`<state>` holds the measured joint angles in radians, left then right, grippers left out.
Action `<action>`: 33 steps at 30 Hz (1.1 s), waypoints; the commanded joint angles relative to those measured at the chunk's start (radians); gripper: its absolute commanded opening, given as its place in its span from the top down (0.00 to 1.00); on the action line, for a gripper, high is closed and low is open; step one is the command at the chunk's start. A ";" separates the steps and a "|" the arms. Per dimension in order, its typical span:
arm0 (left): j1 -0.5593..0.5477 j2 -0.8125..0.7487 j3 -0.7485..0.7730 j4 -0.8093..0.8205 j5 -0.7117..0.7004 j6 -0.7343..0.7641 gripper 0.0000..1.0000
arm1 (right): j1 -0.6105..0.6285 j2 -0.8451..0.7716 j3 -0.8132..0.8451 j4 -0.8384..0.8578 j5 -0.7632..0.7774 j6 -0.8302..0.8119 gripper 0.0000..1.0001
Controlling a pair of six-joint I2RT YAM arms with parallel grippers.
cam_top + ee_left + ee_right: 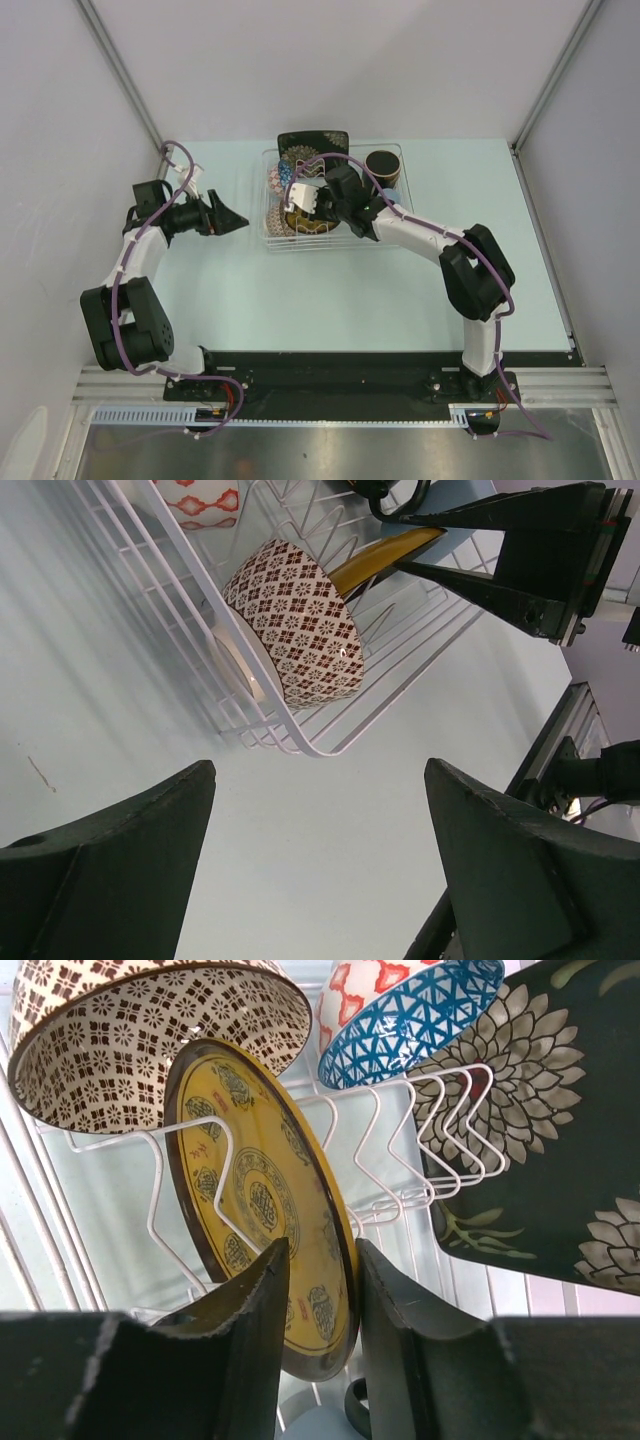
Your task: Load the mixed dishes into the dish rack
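The dish rack (300,247) sits at mid-table and holds the mixed dishes. The small yellow dark-rimmed plate (260,1190) stands on edge between wire dividers (160,1190). My right gripper (322,1255) straddles its lower rim with the jaws open, the left finger standing off the plate's face. Beside the plate lean the beige patterned bowl (130,1040) and the blue patterned bowl (420,1020). The black floral square plate (540,1140) stands at the rack's far side. The dark mug (381,163) is at the rack's back right. My left gripper (238,222) hovers open and empty to the left of the rack.
In the left wrist view the rack's corner (300,745) with the beige bowl (300,620) lies just ahead over bare table. The right arm (430,240) reaches over the rack from the right. Grey walls enclose the table on three sides.
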<state>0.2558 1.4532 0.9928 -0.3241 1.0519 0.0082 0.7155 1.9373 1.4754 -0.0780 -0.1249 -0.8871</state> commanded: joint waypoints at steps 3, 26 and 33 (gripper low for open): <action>0.010 -0.030 0.009 0.000 0.037 0.030 0.09 | -0.005 -0.079 -0.004 0.027 0.034 0.051 0.59; -0.029 -0.089 0.049 -0.004 -0.068 0.019 0.08 | -0.255 -0.385 -0.059 -0.381 0.225 0.975 0.00; -0.170 -0.149 0.033 0.000 -0.243 0.059 0.06 | -0.257 -0.422 -0.104 -0.422 0.188 0.990 0.00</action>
<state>0.1379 1.3548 1.0046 -0.3439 0.8898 0.0357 0.4435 1.5631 1.3884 -0.4805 0.0982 0.0307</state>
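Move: The yellow plate stands in the rack between the right hand's open fingers, its middle about 4 cm to the left, 3 cm back and a little below. The blue cup, which this hand makes for, lies about 16 cm to its right, 1 cm back and some 5 cm lower. The black mug is about 14 cm right and 7 cm ahead. From the left hand the cup is roughly 40 cm to the right, 2 cm ahead and 8 cm lower. The yellow plate is let go: the right fingers, partly open around its rim, spread wide and come free as the hand rises about 14 cm. The hand swings some 19 cm right towards the blue cup, sinking about 9 cm from the top of its arc, while the wrist turns clockwise by over 50 degrees and tips down. Late on, the left hand shifts some 2 cm right and slightly up. ##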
